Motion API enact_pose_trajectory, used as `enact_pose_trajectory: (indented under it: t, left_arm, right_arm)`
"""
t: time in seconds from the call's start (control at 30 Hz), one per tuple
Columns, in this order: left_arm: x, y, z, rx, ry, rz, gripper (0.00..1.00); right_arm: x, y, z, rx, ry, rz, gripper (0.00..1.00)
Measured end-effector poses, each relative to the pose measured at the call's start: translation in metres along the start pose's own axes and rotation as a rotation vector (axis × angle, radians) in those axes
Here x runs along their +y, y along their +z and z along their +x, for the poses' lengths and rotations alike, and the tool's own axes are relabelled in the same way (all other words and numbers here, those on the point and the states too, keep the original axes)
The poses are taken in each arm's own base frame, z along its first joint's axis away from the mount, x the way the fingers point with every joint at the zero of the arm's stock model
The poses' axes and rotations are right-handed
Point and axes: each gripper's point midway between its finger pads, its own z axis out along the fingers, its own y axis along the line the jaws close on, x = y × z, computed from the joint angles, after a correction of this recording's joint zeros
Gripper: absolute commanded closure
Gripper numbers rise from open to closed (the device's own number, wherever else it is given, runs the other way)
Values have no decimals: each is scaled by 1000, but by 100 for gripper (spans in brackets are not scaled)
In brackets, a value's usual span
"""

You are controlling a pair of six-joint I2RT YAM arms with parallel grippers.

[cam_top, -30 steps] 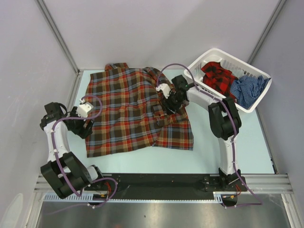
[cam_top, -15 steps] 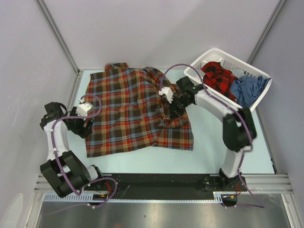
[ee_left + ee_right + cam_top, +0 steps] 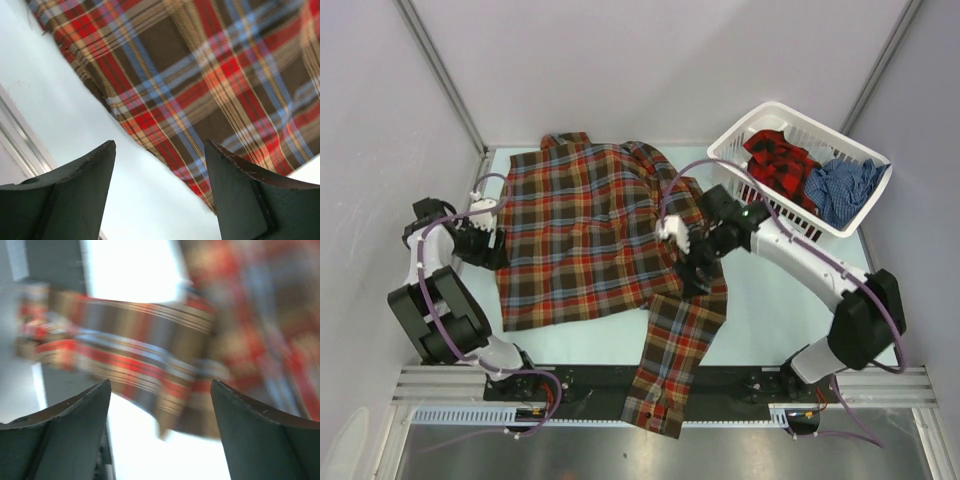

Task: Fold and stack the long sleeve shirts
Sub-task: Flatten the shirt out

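The brown/red-orange/light-blue plaid shirt [image 3: 580, 225] lies spread on the pale table. One sleeve [image 3: 672, 365] trails from its right side over the near edge. My right gripper [image 3: 696, 268] hovers over the top of that sleeve. In the right wrist view my right gripper [image 3: 160, 390] is open and empty, with the blurred sleeve [image 3: 135, 352] below it. My left gripper [image 3: 486, 247] is at the shirt's left edge. In the left wrist view my left gripper [image 3: 160, 150] is open and empty over bare table, beside the shirt hem [image 3: 215, 75]. The red-and-black shirt [image 3: 778, 158] and the blue checked shirt [image 3: 840, 188] lie crumpled in the basket.
The white plastic laundry basket [image 3: 761, 112] stands at the back right. Grey walls close the table at the back and sides. A black rail [image 3: 580, 385] runs along the near edge, and the sleeve hangs over it.
My right arm swung toward the near edge and the sleeve, earlier bunched on the shirt's right side, now stretches out over the near edge. My left arm stayed near the shirt's left edge.
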Motion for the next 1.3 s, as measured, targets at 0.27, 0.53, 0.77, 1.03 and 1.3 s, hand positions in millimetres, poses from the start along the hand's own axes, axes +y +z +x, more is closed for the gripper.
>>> enact_pose_trajectory:
  t: [0.27, 0.53, 0.77, 1.03, 1.3]
  left_arm:
    - [42, 28, 3, 58, -225, -99, 34]
    - [41, 55, 48, 189, -315, -113, 45]
    - [39, 56, 59, 184, -295, -154, 82]
    - [35, 44, 75, 169, -308, -170, 100]
    - [25, 8, 130, 268, -367, -207, 100]
  right_arm:
    - [-139, -26, 63, 37, 343, 275, 41]
    - [-159, -10, 131, 178, 499, 358, 44]
    - [-155, 5, 153, 237, 532, 399, 87]
    - [-138, 13, 153, 238, 481, 429, 100]
    - [-56, 24, 162, 325, 435, 307, 100]
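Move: The shirt's left edge lies about 4 cm left of the left hand, 1 cm back and 8 below. The shirt's near left corner is some 15 cm straight back of that hand and 8 lower. The shirt's right edge is about 12 cm ahead of the right hand, 11 to its right and 14 below; the sleeve hanging over the table's near side is roughly 15 cm back from that hand, 3 left and 15 below. Both hands sink, right hand forward-right too, pinch the shirt's side edges and drag them back roughly 8 cm. ##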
